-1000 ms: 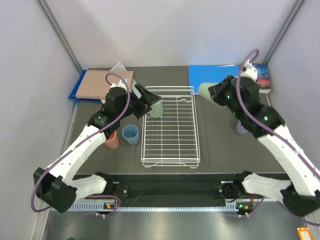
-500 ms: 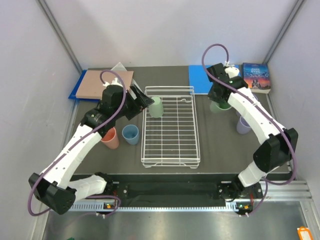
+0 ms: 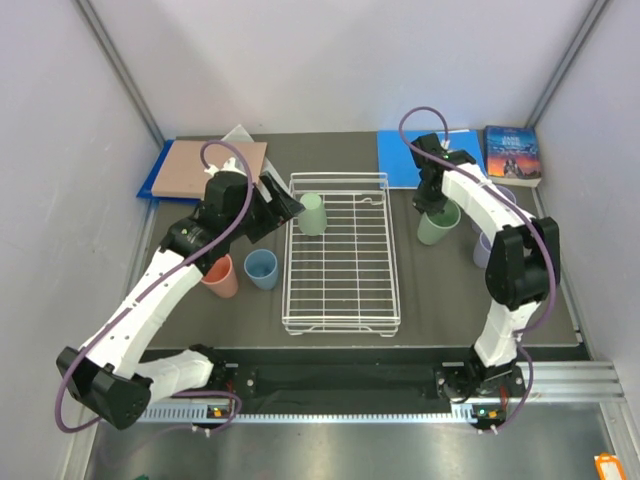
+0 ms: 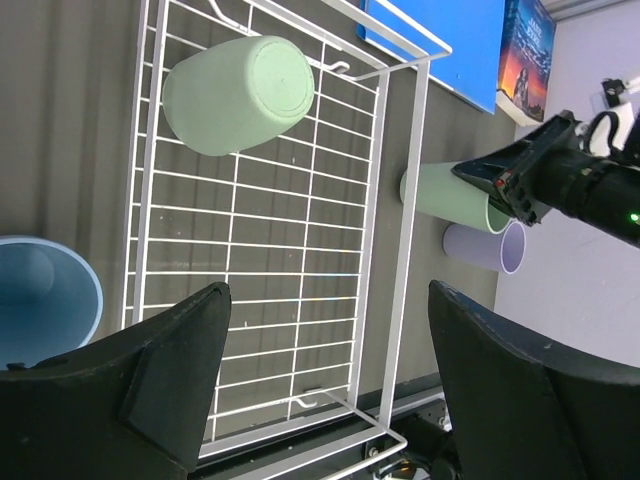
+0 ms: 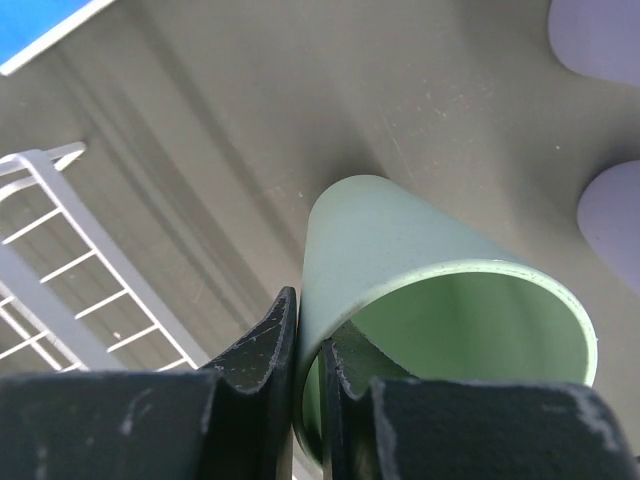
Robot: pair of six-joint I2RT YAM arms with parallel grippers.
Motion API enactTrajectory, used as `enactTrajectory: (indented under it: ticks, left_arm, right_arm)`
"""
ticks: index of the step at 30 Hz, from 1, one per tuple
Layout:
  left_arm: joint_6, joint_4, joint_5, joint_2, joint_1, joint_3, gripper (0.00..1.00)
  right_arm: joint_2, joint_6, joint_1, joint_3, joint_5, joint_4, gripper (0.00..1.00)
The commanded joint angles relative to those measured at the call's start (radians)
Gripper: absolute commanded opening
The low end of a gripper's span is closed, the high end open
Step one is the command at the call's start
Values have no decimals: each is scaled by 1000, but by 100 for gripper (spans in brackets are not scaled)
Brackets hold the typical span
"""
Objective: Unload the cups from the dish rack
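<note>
The white wire dish rack point(image 3: 341, 327) lies mid-table. One pale green cup point(image 3: 312, 214) stands upside down in its far left corner, also seen in the left wrist view as the green cup point(image 4: 240, 95). My left gripper point(image 3: 289, 206) hovers just left of that cup, open and empty point(image 4: 328, 295). My right gripper point(image 3: 432, 204) is shut on the rim of a second green cup point(image 3: 438, 224), mouth up, right of the rack. In the right wrist view one finger is inside that cup point(image 5: 440, 270) and one outside point(image 5: 308, 330).
A salmon cup point(image 3: 220, 277) and a blue cup point(image 3: 261, 268) stand left of the rack. Two lilac cups point(image 3: 487, 249) point(image 3: 502, 196) stand at the right. A blue folder point(image 3: 425, 155), a book point(image 3: 512, 155) and a brown board point(image 3: 205, 168) lie along the back.
My right arm has swung forward and down, bringing its green cup from above the blue folder to the table right of the rack. My left gripper has drawn slightly back from the rack's cup.
</note>
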Motion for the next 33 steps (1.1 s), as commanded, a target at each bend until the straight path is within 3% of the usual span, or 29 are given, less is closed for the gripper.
enactTrajectory:
  ticks: [1,17,29,33]
  left_arm:
    - [30,12,-22,0,0,3,84]
    - [51,-8,-42,51,1,24,85]
    - [50,24,-33,63,0,12,87]
    - [63,31,-42,66,0,12,88]
  right_arm:
    - [30,-20,-18,81,8,37,0]
    - [221,-64,-67,234,1,-15,1]
    - [131,-84,-63,251,-56,1,33]
    - [48,-89,-58,288,-108,17,50]
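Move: The green cup held by its rim in the right hand is bound for a spot of table about 3 cm ahead of that hand, 5 cm to its right and 11 cm below. Two purple cups stand some 17 cm right of the hand, one 4 cm farther out, the other 4 cm nearer. From the left hand, the green cup still in the rack lies roughly 7 cm ahead, 3 cm right and 17 cm lower; the blue cup, 4 cm back, 8 cm left, 20 cm lower. The green cup, still pinched at its rim, is carried about 5 cm forward towards the blue folder and eased down some 2 cm by the right hand, which then stops and opens its fingers to let go, one finger left inside the mouth. Meanwhile the open, empty left hand sinks about 2 cm and edges forward above the rack. ##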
